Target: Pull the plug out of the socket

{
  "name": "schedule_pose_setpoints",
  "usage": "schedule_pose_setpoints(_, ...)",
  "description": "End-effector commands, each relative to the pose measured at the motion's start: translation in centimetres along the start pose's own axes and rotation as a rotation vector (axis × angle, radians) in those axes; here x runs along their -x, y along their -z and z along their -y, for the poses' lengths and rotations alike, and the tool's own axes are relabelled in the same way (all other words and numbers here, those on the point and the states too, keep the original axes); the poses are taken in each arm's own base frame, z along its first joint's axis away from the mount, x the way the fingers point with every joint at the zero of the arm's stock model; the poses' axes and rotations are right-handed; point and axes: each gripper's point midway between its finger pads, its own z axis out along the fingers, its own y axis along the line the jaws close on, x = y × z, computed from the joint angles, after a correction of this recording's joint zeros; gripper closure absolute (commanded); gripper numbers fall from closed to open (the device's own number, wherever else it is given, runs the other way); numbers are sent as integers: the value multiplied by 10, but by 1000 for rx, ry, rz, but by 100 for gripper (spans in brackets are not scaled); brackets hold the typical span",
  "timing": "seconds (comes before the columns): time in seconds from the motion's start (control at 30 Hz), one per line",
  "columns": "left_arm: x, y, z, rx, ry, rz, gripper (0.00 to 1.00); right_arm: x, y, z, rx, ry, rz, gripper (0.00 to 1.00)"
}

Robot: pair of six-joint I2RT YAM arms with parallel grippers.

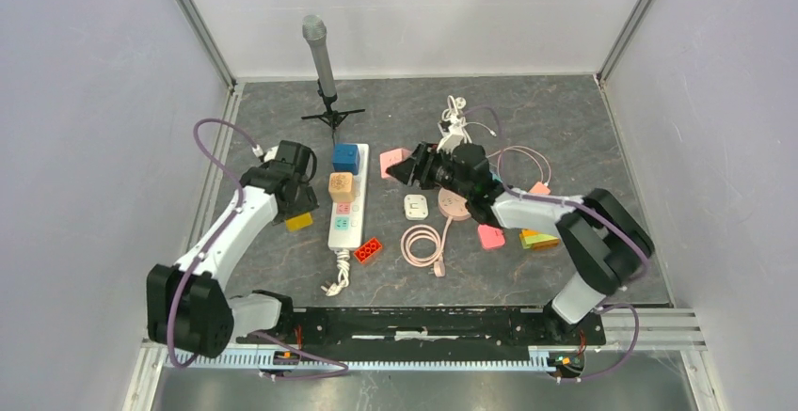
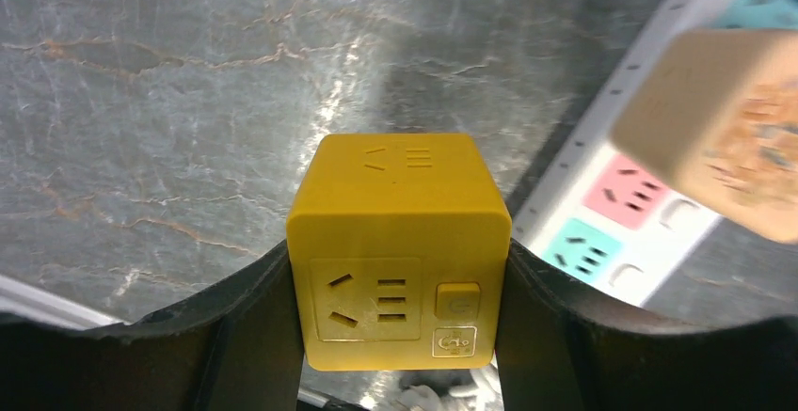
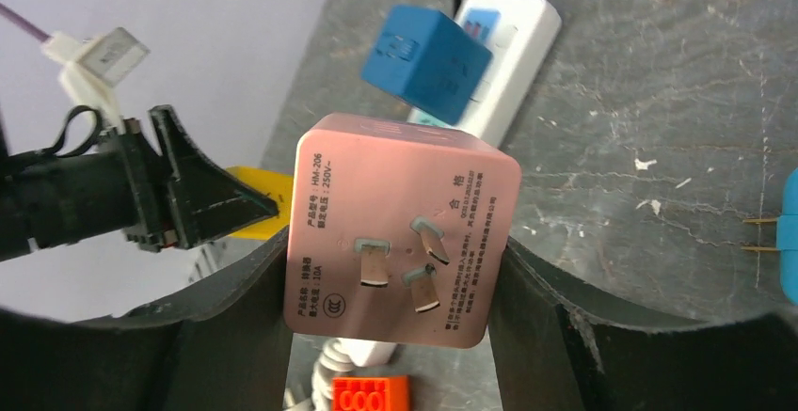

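Note:
My left gripper is shut on a yellow cube plug, its socket face toward the camera. In the top view this yellow cube sits just left of the white socket strip, under the left gripper. A pink cube plug is clamped in my right gripper, its three bare prongs showing and free of any socket. In the top view the right gripper holds that pink cube right of the strip. A blue cube and a tan cube stand on the strip.
A microphone on a tripod stands at the back. A red brick lies by the strip's cable. To the right are a white adapter, a coiled pink cable, a pink block and stacked coloured blocks.

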Motion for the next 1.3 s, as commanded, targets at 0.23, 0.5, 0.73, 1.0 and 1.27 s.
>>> schedule_pose_setpoints(0.23, -9, -40, 3, 48, 39, -48, 62, -30, -59, 35, -105, 62, -125, 100)
schedule_pose_setpoints(0.5, -16, -56, -7, 117, 121, -50, 50, -63, -75, 61, -179, 11, -245, 100)
schedule_pose_setpoints(0.73, -10, -46, -25, 175, 166, 11, 26, -62, -70, 69, -219, 17, -231, 45)
schedule_pose_setpoints(1.0, 28, -7, -12, 60, 168, 107, 9, -22, -56, 47, -210, 115, -136, 17)
schedule_pose_setpoints(1.27, 42, 27, 10, -131, 148, 149, 0, 5, -33, 40, -326, 255, -64, 7)
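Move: The left hand, with the yellow plug in its fingers, is bound for bare table about 6 cm below and 2 cm to its left, level ahead; the beige plug stands 10 cm right and 5 cm ahead of the hand, the blue plug 11 cm right and 12 ahead. The right hand's pink plug goes to a spot 3 cm ahead, 3 left and 12 below; from that hand the beige plug is 12 cm left and 1 ahead, the white adapter 3 right and 2 back. Down go both hands, each still gripping its plug: the right about 12 cm and a little forward and left, tipping some 20 degrees further down, the left some 5 cm, drifting slightly left as it turns a bit counter-clockwise. Each then spreads its fingers, lets go of its plug and climbs back 7 or 8 cm, the left also easing forward. ##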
